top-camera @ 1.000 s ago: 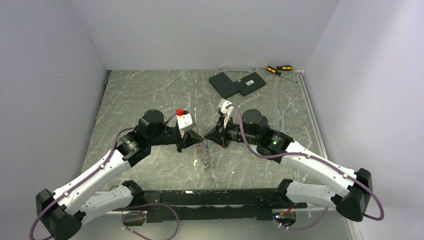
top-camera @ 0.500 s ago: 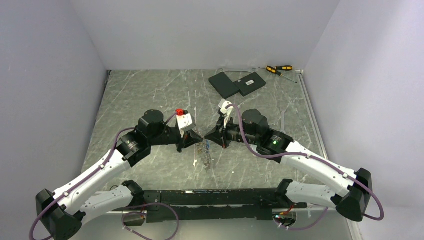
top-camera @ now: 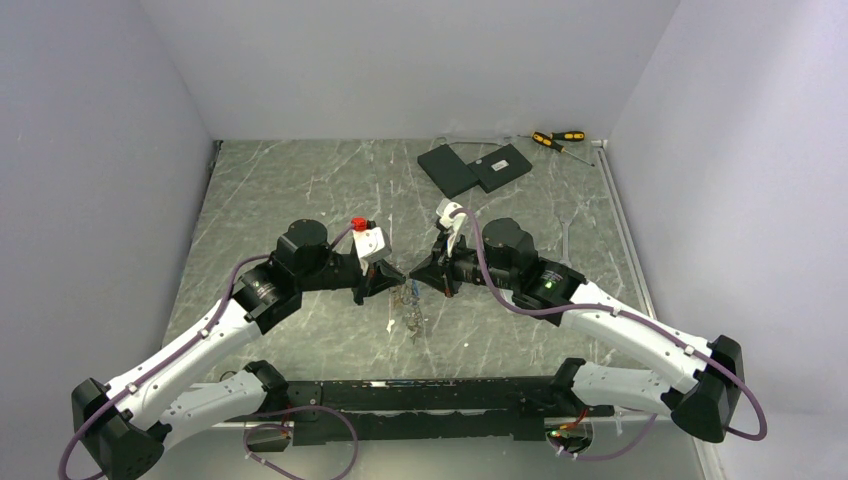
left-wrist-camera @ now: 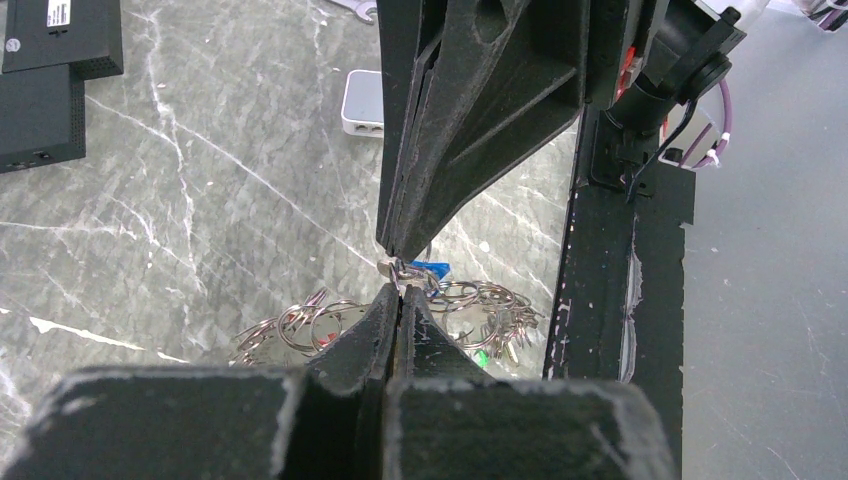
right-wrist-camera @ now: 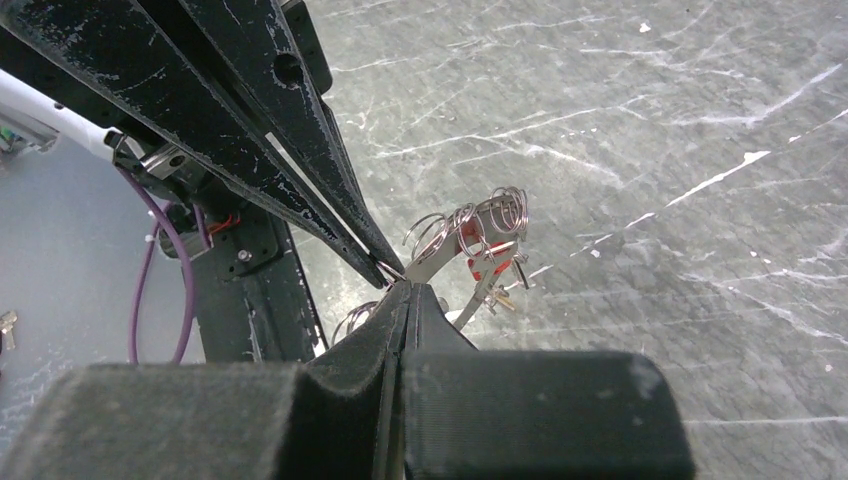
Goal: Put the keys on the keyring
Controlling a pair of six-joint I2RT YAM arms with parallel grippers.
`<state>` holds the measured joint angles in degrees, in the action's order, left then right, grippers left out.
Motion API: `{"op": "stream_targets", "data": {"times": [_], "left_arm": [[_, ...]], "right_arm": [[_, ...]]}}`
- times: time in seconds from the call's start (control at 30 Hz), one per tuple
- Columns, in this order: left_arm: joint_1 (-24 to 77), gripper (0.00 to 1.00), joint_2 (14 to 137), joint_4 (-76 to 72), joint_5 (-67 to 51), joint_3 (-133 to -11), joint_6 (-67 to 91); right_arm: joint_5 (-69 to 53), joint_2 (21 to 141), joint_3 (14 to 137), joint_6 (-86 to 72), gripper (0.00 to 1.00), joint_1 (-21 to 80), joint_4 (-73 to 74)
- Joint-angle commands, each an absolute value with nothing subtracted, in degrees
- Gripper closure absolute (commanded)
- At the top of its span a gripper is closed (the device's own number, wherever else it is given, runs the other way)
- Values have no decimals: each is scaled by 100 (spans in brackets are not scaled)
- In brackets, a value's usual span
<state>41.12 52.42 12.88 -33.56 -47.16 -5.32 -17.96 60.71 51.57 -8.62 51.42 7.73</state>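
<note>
In the top view my left gripper (top-camera: 397,279) and right gripper (top-camera: 412,277) meet tip to tip above the table's middle. Both are shut on the thin metal keyring (right-wrist-camera: 447,256), which hangs between them. Small rings and grey keys (top-camera: 411,308) dangle from it just over the marble. The left wrist view shows my left gripper (left-wrist-camera: 397,291) pinched on the wire, with the right gripper's fingers (left-wrist-camera: 470,110) coming down onto the same spot. Blue (left-wrist-camera: 431,268), green (left-wrist-camera: 483,356) and red (right-wrist-camera: 488,266) tags show among the rings (left-wrist-camera: 302,325). My right gripper (right-wrist-camera: 408,288) grips the band's end.
Two black flat slabs (top-camera: 475,167) lie at the back of the table, with yellow-and-black screwdrivers (top-camera: 558,139) beside them at the back right. A small white box (left-wrist-camera: 362,102) sits on the marble. The black base rail (left-wrist-camera: 612,300) runs along the near edge.
</note>
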Motion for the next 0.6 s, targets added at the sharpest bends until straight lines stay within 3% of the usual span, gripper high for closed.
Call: {"op": "stream_targets", "data": {"times": [0.0, 0.2, 0.23, 0.3, 0.37, 0.43, 0.57], "left_arm": [[4133, 100, 5072, 861, -3498, -4843, -571], [4136, 100, 5080, 864, -3498, -4843, -572], [4139, 100, 5080, 869, -3498, -4843, -571], [4139, 100, 5080, 872, -3491, -4843, -571], [4137, 100, 5084, 870, -3489, -4843, -573], [4135, 100, 5085, 870, -3489, -4843, -571], [4133, 100, 5082, 870, -3497, -4843, -571]], "right_arm": [[-1724, 6060, 5282, -913, 100, 5160, 760], [-1812, 6060, 5304, -914, 93, 5159, 773], [-1833, 6067, 5320, -914, 86, 5159, 793], [-1856, 6066, 5341, -921, 59, 5159, 830], [-1842, 6025, 5344, -908, 41, 5159, 858], [-1807, 5941, 5329, -893, 34, 5159, 855], [-1624, 5714, 5221, -783, 32, 5159, 753]]}}
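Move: The blue key hangs right at the right fingertips, its middle about 2 cm below them and 1 cm back. The big keyring hangs below, its middle level fore and aft, about 1 cm to the left and 6 cm down; its red tag is some 3 cm ahead, 1 cm left and 6 cm down. From the left hand, pinching the wire at the top, the blue key lies about 1 cm back, 1 cm right and 2 cm below. The blue key's wire ring comes free of the right fingers, which spread from shut to about two-thirds open beside the left fingertips. The right hand otherwise stays almost in place, only sagging some 0.5 cm and easing slightly right and back. The left hand stays still and keeps its pinch on the wire at the top of the keyring. ##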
